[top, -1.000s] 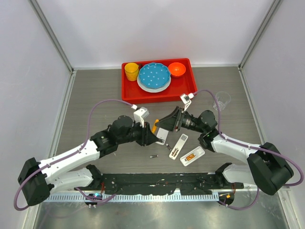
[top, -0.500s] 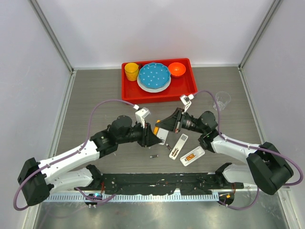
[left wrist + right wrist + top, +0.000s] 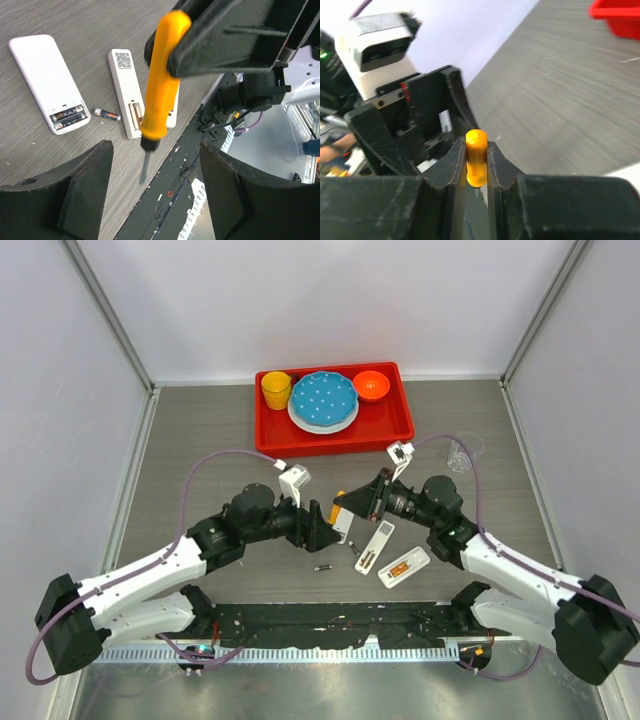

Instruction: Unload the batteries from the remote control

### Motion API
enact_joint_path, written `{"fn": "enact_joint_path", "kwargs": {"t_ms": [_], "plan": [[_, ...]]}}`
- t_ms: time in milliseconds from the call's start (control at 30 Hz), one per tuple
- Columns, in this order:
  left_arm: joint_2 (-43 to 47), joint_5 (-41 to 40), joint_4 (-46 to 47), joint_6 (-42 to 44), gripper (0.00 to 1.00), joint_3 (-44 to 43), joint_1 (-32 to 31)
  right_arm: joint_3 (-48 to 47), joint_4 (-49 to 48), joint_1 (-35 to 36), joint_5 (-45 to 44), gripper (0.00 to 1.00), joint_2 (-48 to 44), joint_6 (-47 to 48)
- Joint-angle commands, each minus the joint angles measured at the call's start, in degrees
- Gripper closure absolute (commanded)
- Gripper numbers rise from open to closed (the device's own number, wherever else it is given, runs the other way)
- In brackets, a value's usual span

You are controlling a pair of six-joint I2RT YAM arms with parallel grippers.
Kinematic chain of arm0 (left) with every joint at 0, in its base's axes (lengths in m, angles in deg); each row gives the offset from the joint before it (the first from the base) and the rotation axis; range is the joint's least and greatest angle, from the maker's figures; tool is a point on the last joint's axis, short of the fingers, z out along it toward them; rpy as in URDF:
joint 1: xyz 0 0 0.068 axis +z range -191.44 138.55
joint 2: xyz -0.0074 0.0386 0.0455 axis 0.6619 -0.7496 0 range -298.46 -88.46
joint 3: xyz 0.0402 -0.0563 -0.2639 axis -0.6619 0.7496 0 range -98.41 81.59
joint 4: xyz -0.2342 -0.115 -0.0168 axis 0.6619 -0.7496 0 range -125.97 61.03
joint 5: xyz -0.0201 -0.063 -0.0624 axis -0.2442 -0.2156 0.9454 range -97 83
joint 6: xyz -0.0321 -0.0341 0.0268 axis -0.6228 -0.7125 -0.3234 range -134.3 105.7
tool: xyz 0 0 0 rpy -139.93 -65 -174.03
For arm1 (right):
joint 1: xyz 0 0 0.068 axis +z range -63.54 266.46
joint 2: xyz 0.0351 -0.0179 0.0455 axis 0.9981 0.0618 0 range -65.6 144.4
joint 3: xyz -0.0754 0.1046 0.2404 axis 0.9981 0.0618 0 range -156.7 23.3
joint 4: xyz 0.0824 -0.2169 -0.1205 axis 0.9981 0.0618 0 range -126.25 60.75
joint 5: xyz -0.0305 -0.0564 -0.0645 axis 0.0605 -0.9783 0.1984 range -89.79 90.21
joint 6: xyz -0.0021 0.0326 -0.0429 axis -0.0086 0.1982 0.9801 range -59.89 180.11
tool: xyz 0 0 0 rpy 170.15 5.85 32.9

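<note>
My right gripper is shut on the orange handle of a screwdriver, held above the table with its tip pointing down. My left gripper is open just under it, the fingers either side of the shaft without touching it. The white remote lies face down with batteries showing in its open compartment. A second white piece lies beside it. A loose battery rests between them, and a dark one lies on the table near the left gripper.
A red tray at the back holds a yellow cup, a blue plate and an orange bowl. A clear plastic cup stands at the right. A black rail runs along the near edge.
My right gripper closed on the screwdriver's handle. My left gripper, which was holding the screwdriver, then opened and let it go. Both arms stayed roughly in place.
</note>
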Motion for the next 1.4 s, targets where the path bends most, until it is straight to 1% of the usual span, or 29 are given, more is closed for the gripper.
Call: {"fn": "enact_joint_path", "kwargs": {"t_ms": [0,67,100,133,200,267,367,433,467,500,633,733,867,967,1000,1067,1100,1200,1267,1367], "plan": [[1.6,-3.6,1.3,-0.7,0.27,1.4,1.3,-3.2,19.5,0.4,-20.6,0.98,-8.8,12.1],[0.6,-4.8,0.9,-1.0,0.26,1.9,1.7,-2.9,25.1,0.5,-27.1,0.99,-12.1,14.0],[0.1,-5.7,0.3,-1.0,0.26,1.9,2.1,-2.5,26.8,0.5,-30.0,0.99,-15.2,14.3],[-0.5,-6.8,-0.4,-1.1,0.26,1.7,2.0,-2.2,28.3,0.5,-36.8,0.99,-16.6,14.6],[-3.7,-10.6,-3.8,-0.5,0.24,0.0,2.0,-0.6,30.6,0.6,-41.3,0.98,-19.8,15.1],[-8.1,-12.3,-6.1,0.9,0.24,-2.7,2.1,0.5,31.5,0.6,-44.6,0.99,-23.7,15.1],[-12.8,-16.6,-8.9,3.2,0.23,-6.3,1.6,1.2,33.0,0.5,-46.5,0.99,-26.4,15.3],[-17.3,-19.3,-10.0,4.3,0.2,-8.1,1.2,1.3,33.7,0.6,-47.1,0.99,-26.9,15.5],[-19.0,-19.8,-10.0,4.5,0.18,-9.8,1.0,1.3,34.4,0.6,-47.3,0.99,-27.1,15.7],[-21.7,-19.8,-10.1,4.8,0.18,-10.7,1.0,1.0,34.9,0.6,-47.3,0.99,-27.1,15.9],[-27.8,-18.8,-9.8,5.5,0.16,-15.1,0.3,0.9,36.7,0.6,-47.6,0.99,-27.7,16.2],[-31.0,-19.1,-10.1,6.8,0.16,-18.9,-1.3,1.0,39.2,0.6,-48.7,0.98,-28.6,16.3],[-34.6,-20.2,-10.8,9.1,0.15,-22.2,-5.5,1.7,41.5,0.6,-51.1,0.99,-30.7,16.0],[-36.8,-21.3,-11.3,9.5,0.14,-23.5,-5.6,1.8,42.2,0.5,-51.3,0.99,-31.4,15.9],[-37.4,-24.4,-11.9,9.4,0.14,-23.9,-5.6,1.7,42.2,0.5,-51.2,0.98,-31.2,15.8],[-39.0,-27.4,-14.6,9.3,0.13,-25.8,-5.6,1.4,42.5,0.5,-50.8,0.98,-30.9,15.9],[-39.6,-31.3,-15.5,9.1,0.12,-27.3,-5.6,1.4,42.4,0.5,-50.6,0.99,-30.8,15.9],[-42.9,-35.1,-18.5,9.4,0.08,-30.9,-5.5,1.3,42.4,0.5,-50.5,0.99,-30.4,15.9],[-46.6,-35.3,-20.6,10.1,0.08,-33.1,-5.4,1.0,42.4,0.5,-50.2,0.98,-29.8,15.9],[-49.9,-33.1,-20.3,10.7,0.08,-35.8,-5.1,0.9,42.3,0.5,-49.7,0.98,-29.1,15.9]]}}
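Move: The wide white remote, its two batteries still in, lies about 14 cm ahead of my open left hand, 5 cm to its right and some 18 cm below. At about that depth, the narrow white remote is roughly 7 cm ahead and 13 cm right, and a loose battery 7 cm ahead and 7 cm right. From my right hand, which already holds the screwdriver, the wide remote is some 10 cm ahead, straight out, about 22 cm below. With the screwdriver already handed over, I swing my left hand down about 13 cm and forward some 10 cm, edging right late on, tipping the fingers down by about 40 degrees and spreading them wider above the wide remote. My right hand keeps the screwdriver and clears away to the right, slightly forward and down, turning clockwise. ##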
